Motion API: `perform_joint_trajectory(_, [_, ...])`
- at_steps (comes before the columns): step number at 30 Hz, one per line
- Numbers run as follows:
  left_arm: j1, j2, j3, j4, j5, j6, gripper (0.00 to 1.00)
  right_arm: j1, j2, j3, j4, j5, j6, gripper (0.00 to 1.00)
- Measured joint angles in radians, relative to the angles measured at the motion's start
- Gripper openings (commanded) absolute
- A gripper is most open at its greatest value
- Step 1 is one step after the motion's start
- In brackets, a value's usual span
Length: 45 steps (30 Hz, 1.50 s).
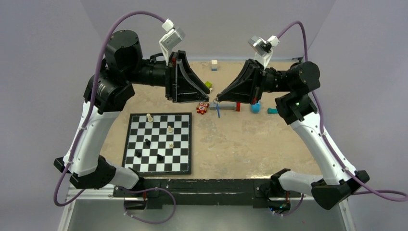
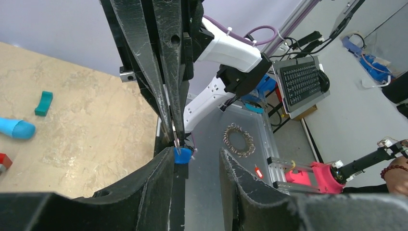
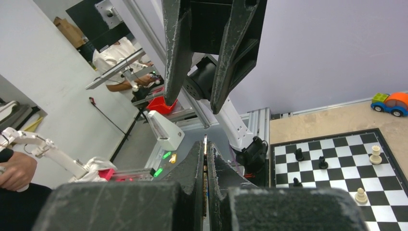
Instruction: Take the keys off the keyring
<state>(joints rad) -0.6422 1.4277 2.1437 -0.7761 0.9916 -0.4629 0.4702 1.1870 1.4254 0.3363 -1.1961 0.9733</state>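
In the top view both arms meet above the sandy table. My right gripper (image 1: 217,98) is shut on a thin metal part of the keyring (image 1: 218,110), whose blue tag hangs below its tip. I cannot tell whether the pinched piece is the ring or one of the keys. In the right wrist view a thin metal edge (image 3: 205,142) sticks out between the closed fingers. My left gripper (image 2: 196,154) is open, with the blue tag (image 2: 182,156) just off the tip of its left finger (image 2: 154,192). Nothing lies between its fingers.
A chessboard (image 1: 159,143) with several pieces lies left of centre. Behind the grippers are a red toy (image 1: 202,108), a grey bar with a red end (image 1: 231,105), a light-blue cylinder (image 1: 255,107), a teal block (image 1: 272,110) and a green block (image 1: 208,85).
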Motion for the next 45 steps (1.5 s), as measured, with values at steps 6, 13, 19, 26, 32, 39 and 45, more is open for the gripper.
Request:
perform_joint_trajectory(6, [-0.014, 0.007, -0.015, 0.011, 0.005, -0.01, 0.39, 0.0, 0.017, 0.002, 0.0, 0.0, 0.001, 0.0])
perform_joint_trajectory(13, [-0.031, 0.041, -0.015, 0.018, 0.009, -0.016, 0.35, 0.001, 0.027, 0.01, 0.0, -0.003, 0.001, 0.0])
perform_joint_trajectory(19, [-0.031, 0.045, -0.005, -0.014, -0.005, 0.011, 0.31, 0.0, 0.031, 0.011, 0.0, -0.008, 0.002, 0.0])
perform_joint_trajectory(26, [-0.034, 0.047, -0.003, -0.054, -0.045, 0.041, 0.31, 0.001, 0.04, 0.02, 0.008, 0.0, 0.004, 0.0])
perform_joint_trajectory(32, [-0.034, 0.048, -0.003, -0.079, -0.08, 0.063, 0.27, 0.001, 0.051, 0.029, 0.022, 0.001, 0.006, 0.0])
perform_joint_trajectory(39, [-0.034, 0.054, -0.001, -0.079, -0.096, 0.063, 0.03, 0.001, 0.053, 0.029, 0.023, 0.0, 0.006, 0.0])
perform_joint_trajectory(45, [-0.034, 0.058, 0.019, -0.093, -0.107, 0.063, 0.0, -0.001, 0.057, 0.033, 0.026, 0.016, 0.006, 0.0])
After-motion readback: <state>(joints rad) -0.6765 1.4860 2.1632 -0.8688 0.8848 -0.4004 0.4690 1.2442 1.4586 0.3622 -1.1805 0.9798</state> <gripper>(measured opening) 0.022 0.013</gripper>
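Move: The keyring is still pinched in the right fingertips, standing out about 1 cm to the left of that hand and 1 cm below its grip. From the half-open left hand it lies about 3 cm to the right, 1 cm ahead and 3 cm lower. The right fingertips are just beyond it, about 4 cm to the left hand's right, 1 cm ahead and 3 cm down. The blue tag hangs below, 3 cm right of the left hand, level fore and aft, some 7 cm down. The keyring stays shut in the right gripper, which drifts about 2 cm forward and slightly left with it. The left hand closes in on the ring, first right and down, then forward and still down, some 4 cm in all. Its part-open fingers narrow on the way, then snap shut at the end, pinching the ring right beside the right fingertips. ##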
